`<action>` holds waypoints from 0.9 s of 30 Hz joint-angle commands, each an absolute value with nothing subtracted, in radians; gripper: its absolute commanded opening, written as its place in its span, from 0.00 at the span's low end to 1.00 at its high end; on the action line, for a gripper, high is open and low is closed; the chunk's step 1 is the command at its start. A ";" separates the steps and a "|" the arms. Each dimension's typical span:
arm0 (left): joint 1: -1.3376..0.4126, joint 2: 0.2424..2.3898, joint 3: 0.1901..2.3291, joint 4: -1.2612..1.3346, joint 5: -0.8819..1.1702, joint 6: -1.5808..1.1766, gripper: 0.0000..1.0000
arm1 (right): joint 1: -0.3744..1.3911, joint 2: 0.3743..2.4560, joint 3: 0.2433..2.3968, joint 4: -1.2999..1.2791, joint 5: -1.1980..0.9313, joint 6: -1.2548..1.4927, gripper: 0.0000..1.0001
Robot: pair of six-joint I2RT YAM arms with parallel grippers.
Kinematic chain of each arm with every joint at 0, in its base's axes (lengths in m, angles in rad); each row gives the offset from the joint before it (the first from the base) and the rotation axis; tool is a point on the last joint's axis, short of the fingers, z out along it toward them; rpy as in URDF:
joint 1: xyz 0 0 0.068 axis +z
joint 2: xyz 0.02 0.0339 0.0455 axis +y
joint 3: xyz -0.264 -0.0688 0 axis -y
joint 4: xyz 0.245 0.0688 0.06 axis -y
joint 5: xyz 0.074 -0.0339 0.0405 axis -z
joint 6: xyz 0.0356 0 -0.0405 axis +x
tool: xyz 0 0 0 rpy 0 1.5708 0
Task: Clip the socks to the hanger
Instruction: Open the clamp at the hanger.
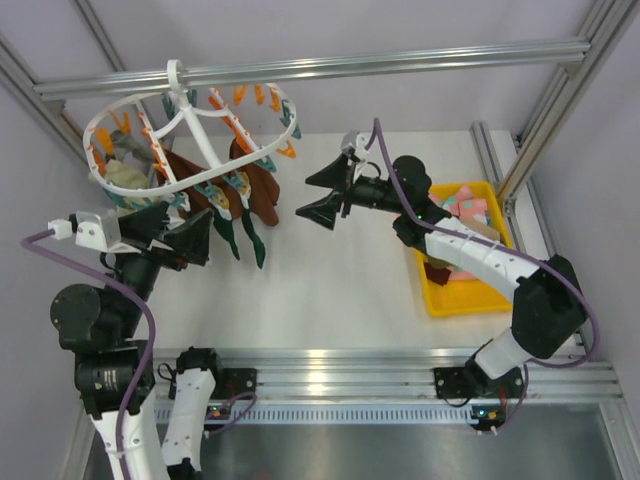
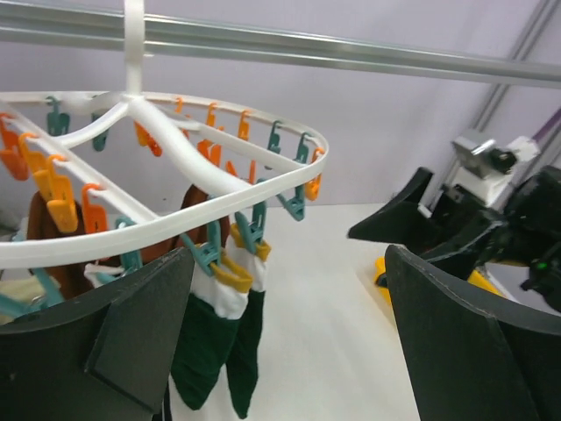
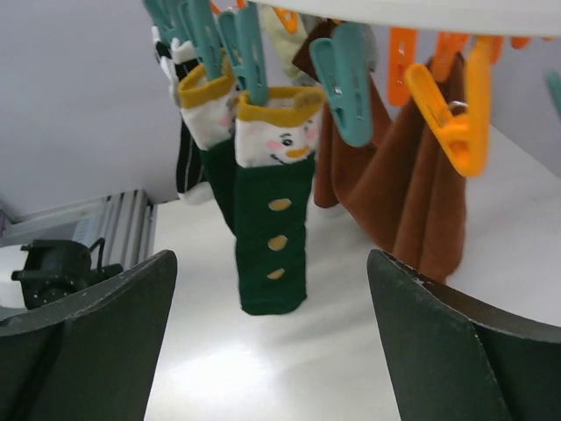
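The white ring hanger (image 1: 197,128) hangs by its hook from the rail at the back left. Clipped under it are maroon-brown socks (image 1: 262,188), a dark green pair (image 1: 246,238) and a beige sock (image 1: 125,176). My left gripper (image 1: 185,236) is open just left of the green pair (image 2: 206,351), below the ring (image 2: 263,195), holding nothing. My right gripper (image 1: 316,194) is open in the air to the right of the hanger, facing the green sock (image 3: 272,237) and the maroon ones (image 3: 429,210). More socks, pink with mint (image 1: 466,206), lie in the tray.
A yellow tray (image 1: 455,300) sits at the right under my right arm. The aluminium rail (image 1: 320,65) crosses the back and a slanted frame post (image 1: 545,110) stands at the right. Free teal (image 3: 346,83) and orange clips (image 3: 456,105) dangle from the ring.
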State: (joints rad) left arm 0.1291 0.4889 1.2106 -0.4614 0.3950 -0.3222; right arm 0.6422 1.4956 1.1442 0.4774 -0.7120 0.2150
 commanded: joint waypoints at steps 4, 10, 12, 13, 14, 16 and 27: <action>0.133 0.544 1.220 -0.284 0.492 -0.420 0.94 | 0.744 1.606 1.246 0.721 -0.697 0.195 0.79; 0.132 0.549 1.190 -0.253 0.543 -0.445 0.93 | 0.758 1.715 1.333 0.794 -0.646 0.186 0.69; 0.132 0.548 1.186 -0.244 0.540 -0.445 0.93 | 0.759 1.738 1.371 0.807 -0.632 0.187 0.66; 0.133 0.549 1.186 -0.244 0.541 -0.443 0.93 | 0.762 1.759 1.384 0.813 -0.620 0.189 0.65; 0.130 0.551 1.186 -0.242 0.545 -0.442 0.93 | 0.762 1.769 1.393 0.819 -0.612 0.187 0.65; 0.130 0.554 1.186 -0.244 0.546 -0.439 0.93 | 0.762 1.792 1.414 0.828 -0.597 0.184 0.64; 0.132 0.569 1.180 -0.232 0.578 -0.448 0.92 | 0.764 1.853 1.470 0.853 -0.569 0.186 0.62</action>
State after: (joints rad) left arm 0.1291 0.5541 1.1870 -0.2962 0.5526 -0.4274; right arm 0.7479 1.8442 1.4132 0.7704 -0.5770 0.2016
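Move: The teal clamp at the near right end of the hanger's rim lies about 11 cm left, 6 cm ahead and 4 cm above the right hand. The snowman sock hangs some 15 cm left, 1 cm ahead and 5 cm below this hand; the orange clamp sits 8 cm left, 11 cm ahead and 4 cm above. From the left hand, the teal clamp is roughly 17 cm ahead, 10 cm right and 6 cm lower. The right hand sweeps some 8 cm left, then forward about 5 cm, towards the teal clamp, its fingers part-closing. ##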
